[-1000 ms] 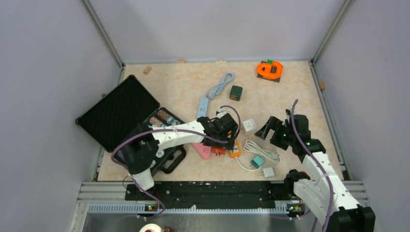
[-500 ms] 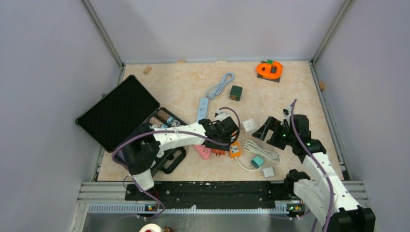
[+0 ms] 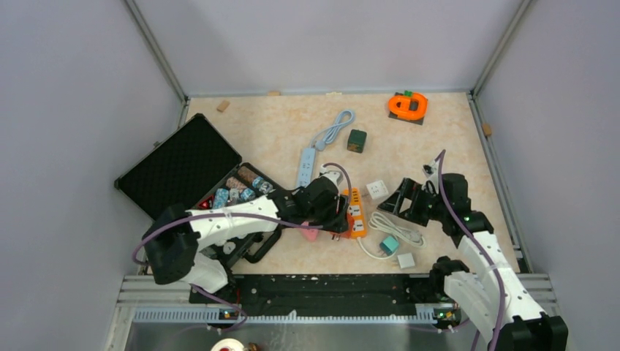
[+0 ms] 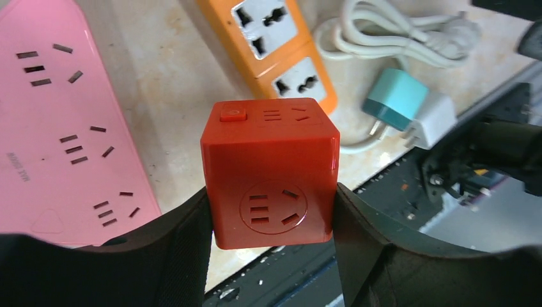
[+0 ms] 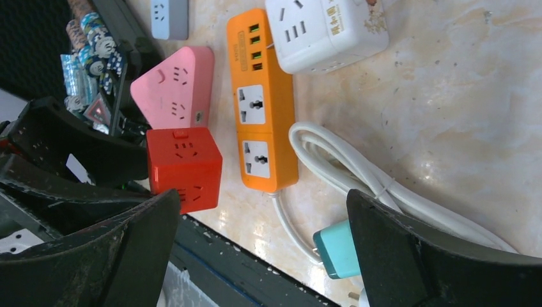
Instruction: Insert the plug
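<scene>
A red cube socket (image 4: 270,167) sits pinched between the black fingers of my left gripper (image 4: 271,211), close to the table's near edge; it also shows in the right wrist view as the red cube (image 5: 184,167). A teal plug (image 4: 396,99) and a white plug (image 4: 434,118) lie together at the end of a coiled white cable (image 4: 396,35). From above, the teal plug (image 3: 389,243) lies just near of my right gripper (image 3: 409,197). The right gripper (image 5: 262,236) hangs open above the cable and teal plug (image 5: 335,248), holding nothing.
An orange power strip (image 3: 354,212) and a pink strip (image 4: 61,121) lie beside the cube. A white cube socket (image 3: 377,189), grey strip (image 3: 306,164), green block (image 3: 357,140), orange object (image 3: 407,106) and open black case (image 3: 179,170) stand around.
The left gripper has closed on the red cube socket and risen a little, uncovering the orange strip. The right gripper has crept slightly left.
</scene>
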### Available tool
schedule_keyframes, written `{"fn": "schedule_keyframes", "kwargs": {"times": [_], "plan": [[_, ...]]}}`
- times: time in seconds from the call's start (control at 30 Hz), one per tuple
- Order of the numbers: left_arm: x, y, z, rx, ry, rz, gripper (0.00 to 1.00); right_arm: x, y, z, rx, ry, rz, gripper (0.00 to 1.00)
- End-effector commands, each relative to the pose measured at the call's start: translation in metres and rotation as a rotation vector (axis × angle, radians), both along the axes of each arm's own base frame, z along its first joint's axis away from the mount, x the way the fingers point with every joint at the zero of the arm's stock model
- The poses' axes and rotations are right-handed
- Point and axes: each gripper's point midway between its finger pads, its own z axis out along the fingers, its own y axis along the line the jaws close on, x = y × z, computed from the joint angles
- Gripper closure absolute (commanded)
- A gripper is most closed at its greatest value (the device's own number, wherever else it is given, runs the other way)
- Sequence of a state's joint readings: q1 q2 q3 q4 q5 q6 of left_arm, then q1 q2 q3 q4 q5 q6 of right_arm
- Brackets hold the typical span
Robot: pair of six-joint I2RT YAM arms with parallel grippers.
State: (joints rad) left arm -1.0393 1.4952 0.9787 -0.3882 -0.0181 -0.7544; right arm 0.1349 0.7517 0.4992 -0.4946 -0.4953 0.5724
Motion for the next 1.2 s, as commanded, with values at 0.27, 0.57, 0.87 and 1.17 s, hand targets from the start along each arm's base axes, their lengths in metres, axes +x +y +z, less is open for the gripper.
{"fn": "schedule_keyframes", "kwargs": {"times": [0.27,0.57,0.87,1.17], "plan": [[0.011,0.018,0.071,-0.386,-0.106,-0.038,0.77,-0.003,0.024,0.060,0.118,-0.190,0.176,0.01],[0.012,0.051,0.085,-0.462,-0.186,-0.010,0.82,-0.007,0.034,0.065,0.188,-0.214,0.226,0.01],[0.000,0.058,0.088,-0.491,-0.224,-0.065,0.89,-0.014,0.057,0.065,0.216,-0.232,0.307,0.01],[-0.034,0.041,0.105,-0.623,-0.186,-0.298,0.91,-0.036,0.103,0.071,0.261,-0.262,0.510,0.01]]}}
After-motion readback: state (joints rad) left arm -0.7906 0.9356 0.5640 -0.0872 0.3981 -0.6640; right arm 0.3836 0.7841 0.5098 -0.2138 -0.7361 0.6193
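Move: The left gripper already holds the red plug between its pads, clear of the table. From that hand the pink block is about 8 cm left and 3 ahead, the orange strip 5 cm right and 4 ahead, both some 5 cm lower. The open right gripper has the red plug roughly 13 cm left, 5 back and 2 below; the orange strip is 8 cm left, 1 back and 7 below it, the white cube 3 left, 4 ahead and 6 below. Lift the left gripper about 7 cm and carry the red plug some 6 cm left towards the pink block, easing slightly back late on, keeping the grip and swinging the fingers up to point more to the right. Raise the open right gripper first, then sweep it left and a little back, about 8 cm leftward over the orange strip's side towards the plug, turning its fingers left and more level. ##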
